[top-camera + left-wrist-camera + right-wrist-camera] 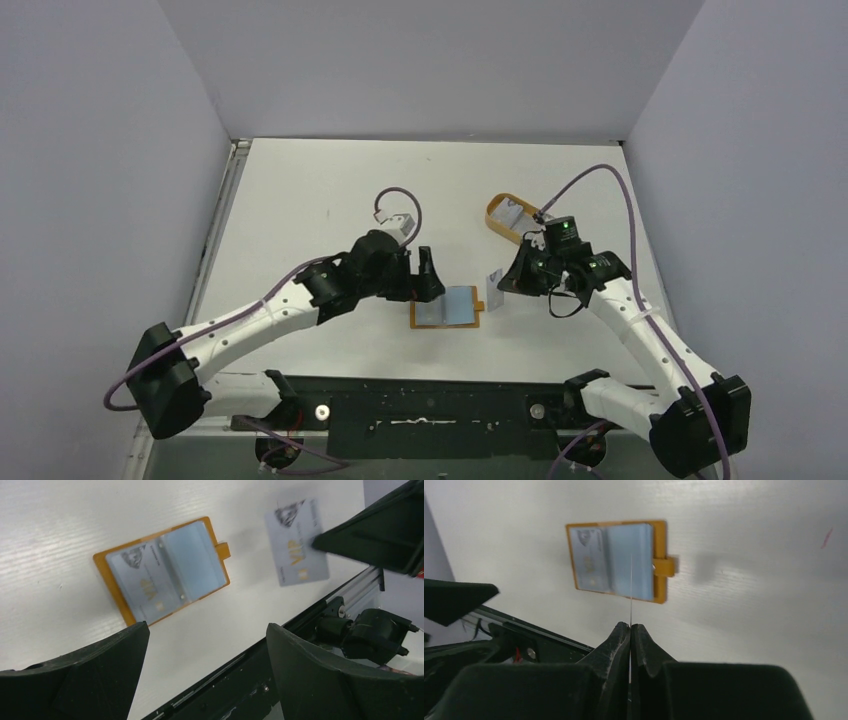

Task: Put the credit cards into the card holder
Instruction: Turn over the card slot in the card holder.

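The card holder [445, 307] lies open on the table, orange-tan outside, grey-blue inside [162, 570] [616, 560]. One credit card [142, 577] with gold lettering sits in its left half. My left gripper [428, 275] [207, 626] hovers at the holder's far left edge, open, with nothing between its fingers. My right gripper [508, 281] [630, 626] is shut on a second credit card [494, 278] [296, 542], held above the table just right of the holder's snap tab. In the right wrist view that card [630, 590] shows edge-on as a thin line.
An orange oval tray [497, 215] stands behind the right gripper with a pale card [515, 212] in it. The black base rail [430, 405] runs along the near table edge. Grey walls close in the table on three sides.
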You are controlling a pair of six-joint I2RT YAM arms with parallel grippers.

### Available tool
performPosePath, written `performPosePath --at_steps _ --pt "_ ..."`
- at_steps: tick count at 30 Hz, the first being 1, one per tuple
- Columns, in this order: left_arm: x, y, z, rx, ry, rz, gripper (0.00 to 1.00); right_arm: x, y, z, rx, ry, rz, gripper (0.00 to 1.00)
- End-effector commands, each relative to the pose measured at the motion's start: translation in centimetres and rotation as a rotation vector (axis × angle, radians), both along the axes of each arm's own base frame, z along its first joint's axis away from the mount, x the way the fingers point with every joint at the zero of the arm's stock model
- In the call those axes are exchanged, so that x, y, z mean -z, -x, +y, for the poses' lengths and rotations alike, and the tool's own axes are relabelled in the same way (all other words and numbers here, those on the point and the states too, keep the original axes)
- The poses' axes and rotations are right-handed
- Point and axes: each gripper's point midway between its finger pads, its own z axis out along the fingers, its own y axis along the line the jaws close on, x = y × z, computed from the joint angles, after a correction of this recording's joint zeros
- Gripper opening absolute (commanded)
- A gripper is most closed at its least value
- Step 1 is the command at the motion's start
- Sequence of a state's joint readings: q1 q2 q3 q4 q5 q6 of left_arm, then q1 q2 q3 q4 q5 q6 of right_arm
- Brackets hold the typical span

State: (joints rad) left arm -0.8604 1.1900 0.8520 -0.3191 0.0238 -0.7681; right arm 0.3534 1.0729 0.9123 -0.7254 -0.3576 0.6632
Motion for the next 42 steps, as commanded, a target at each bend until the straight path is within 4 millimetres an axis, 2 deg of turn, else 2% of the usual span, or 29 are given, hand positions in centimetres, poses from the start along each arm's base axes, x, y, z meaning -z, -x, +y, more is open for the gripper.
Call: performPosePath --at_steps 1,9,18,28,38,42 --pt "0.5 -1.4 -2.0 0.037 -0.126 -0.046 0.84 3.0 1.6 -0.9 -0.020 0.052 0.034 0.00" --pt "3.5 -2.9 -6.1 0.095 -0.187 0.024 0.70 4.9 2.4 -0.2 -0.055 0.005 0.024 0.00" --pt "6.2 -4.4 -7.8 0.114 -0.264 0.061 0.68 6.4 2.8 0.8 -0.092 -0.040 0.038 0.00" --pt "9.2 -5.8 -8.2 0.126 -0.371 0.062 0.66 6.2 3.0 0.8 -0.114 -0.031 0.014 0.00" --pt "12.7 -5.6 -7.4 0.138 -0.473 0.092 0.57 5.8 3.0 1.1 -0.130 -0.035 -0.005 0.00" --pt "13.8 -5.5 -6.6 0.130 -0.512 0.106 0.47 5.9 3.0 1.4 -0.143 -0.034 -0.006 0.00"
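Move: The right-hand card slot of the open card holder lies roughly 4 cm ahead of the left hand, 7 cm to its right and 15 cm below. On that level, the left slot with a card in it is 7 cm left of the right slot and the holder's tab 5 cm right of it. The upheld card is about 2 cm ahead of the left hand and 13 cm to its right, 2 cm lower. From the right hand, the right slot is about 3 cm ahead, 8 cm left and 16 cm below. No touch on the card holder can be made out yet: the left hand comes down some 13 cm, going right and a little forward towards the right-hand slot, its fingers tilting about 25 degrees steeper and narrowing from wide to half open. The right hand, still pinching its card, drops about 7 cm and draws back 4, then holds it beside the holder's tab. ##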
